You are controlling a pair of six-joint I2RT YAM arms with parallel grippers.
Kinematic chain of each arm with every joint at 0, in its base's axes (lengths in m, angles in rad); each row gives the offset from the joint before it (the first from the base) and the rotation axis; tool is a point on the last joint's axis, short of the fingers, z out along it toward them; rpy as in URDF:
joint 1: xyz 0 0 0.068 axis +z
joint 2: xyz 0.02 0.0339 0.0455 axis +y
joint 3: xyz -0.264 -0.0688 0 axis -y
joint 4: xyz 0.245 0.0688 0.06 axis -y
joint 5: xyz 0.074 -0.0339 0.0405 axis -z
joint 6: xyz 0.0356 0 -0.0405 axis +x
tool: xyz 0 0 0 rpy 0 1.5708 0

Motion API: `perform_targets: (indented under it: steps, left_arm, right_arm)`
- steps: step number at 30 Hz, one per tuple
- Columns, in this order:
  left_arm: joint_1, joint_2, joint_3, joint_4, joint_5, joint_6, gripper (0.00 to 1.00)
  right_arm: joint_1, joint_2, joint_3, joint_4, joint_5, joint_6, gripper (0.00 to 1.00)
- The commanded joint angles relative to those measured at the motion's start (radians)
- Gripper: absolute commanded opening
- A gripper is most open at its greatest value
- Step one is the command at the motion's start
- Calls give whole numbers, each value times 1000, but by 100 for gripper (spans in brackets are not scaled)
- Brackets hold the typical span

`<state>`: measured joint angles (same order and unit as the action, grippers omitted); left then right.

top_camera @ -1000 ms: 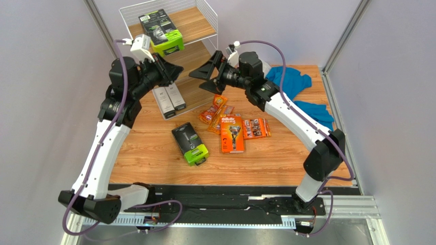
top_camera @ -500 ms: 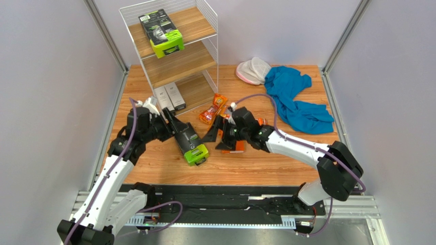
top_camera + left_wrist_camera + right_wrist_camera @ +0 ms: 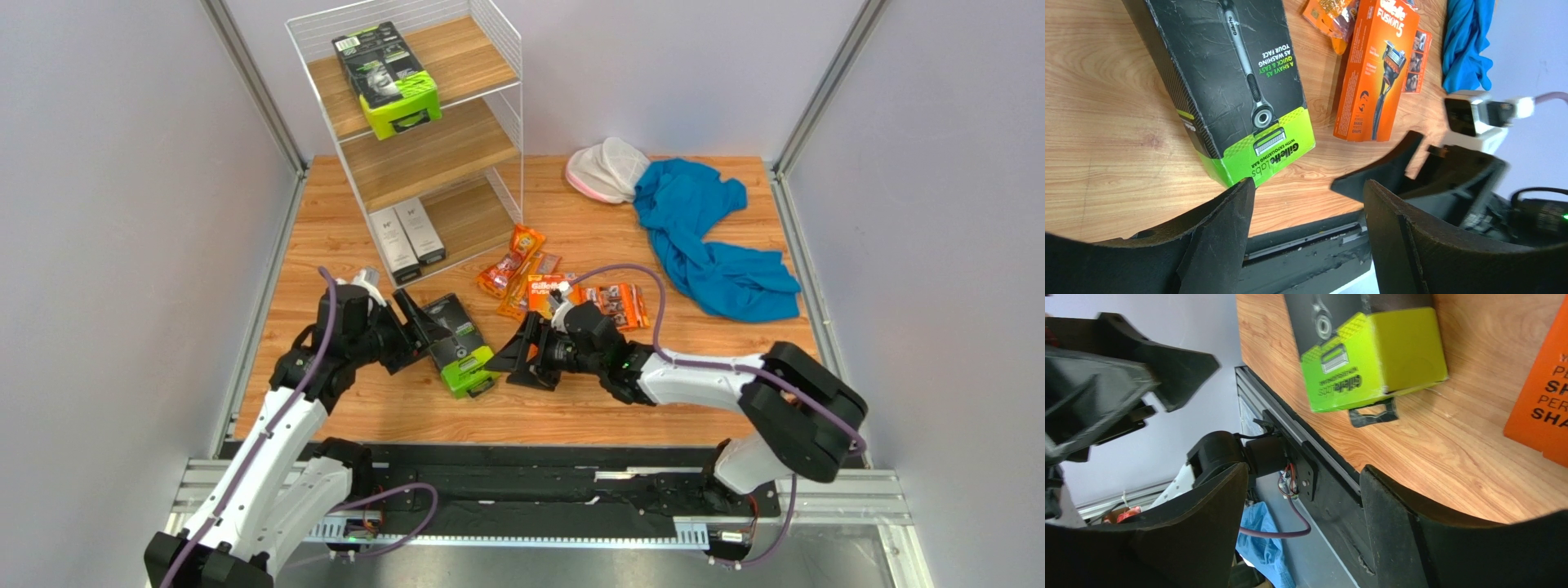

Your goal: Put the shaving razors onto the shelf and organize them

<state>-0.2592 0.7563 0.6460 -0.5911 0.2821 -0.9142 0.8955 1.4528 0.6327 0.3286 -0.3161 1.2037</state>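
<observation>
One black razor pack with a lime-green end lies on the top tier of the white wire shelf. A second black and green pack lies flat on the table. My left gripper hovers open at that pack's left side, nothing between its fingers. My right gripper is low on the pack's right, also open and empty. Orange Gillette boxes and small orange blister packs lie behind the right arm, which hides part of one box.
Two slim grey-white boxes stand on the shelf's bottom tier. A blue cloth and a white bundle lie at the back right. The table's near edge and black rail run just below both grippers.
Both arms have swung down from the shelf to the table, ending either side of the black and green pack. The left jaws have opened; the right jaws have narrowed a little.
</observation>
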Motion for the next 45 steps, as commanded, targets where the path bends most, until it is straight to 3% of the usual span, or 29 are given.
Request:
perform_targets:
  steps: [1,8,13,23,32,35,39,41,45]
  left_arm:
    - [3,-12,-3,24,12,-15,74]
    - [3,-32,-52,28,28,-25,74]
    - [3,-49,-69,34,32,-29,74]
    - [3,-52,-74,27,29,-28,73]
    - [3,-63,-89,30,31,-29,73]
    - [3,-63,-94,30,31,-29,73]
    - [3,-64,-117,36,35,-40,73]
    - [3,-64,-129,53,42,-51,73]
    - [2,-61,-190,97,68,-90,73]
  right_arm:
    - [13,99,-33,228,-11,56,69]
    - [17,167,-11,228,-3,42,64]
    - [16,225,2,250,-11,46,54]
    - [19,300,7,265,-14,54,52]
    - [22,429,36,421,-38,126,44]
    - [22,451,32,493,-43,142,32]
    - [22,451,24,498,-40,152,7]
    - [22,446,15,500,-31,157,1]
    - [23,423,-1,506,-18,160,0]
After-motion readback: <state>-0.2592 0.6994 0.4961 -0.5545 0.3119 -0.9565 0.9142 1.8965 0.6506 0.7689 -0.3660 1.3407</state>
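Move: The black-and-green razor box lies some 7 cm ahead and 7 cm left of the right hand, 8 cm below. The big orange razor box is about 11 cm ahead and 9 cm right of that hand, with a flat orange packet roughly 14 ahead and 18 right. From the left hand, the black-and-green box is 2 cm ahead, 4 cm right and about 12 below. Right hand sinks some 8 cm, then shifts left, fingers shutting at the black-and-green box's green end; left hand lowers. ##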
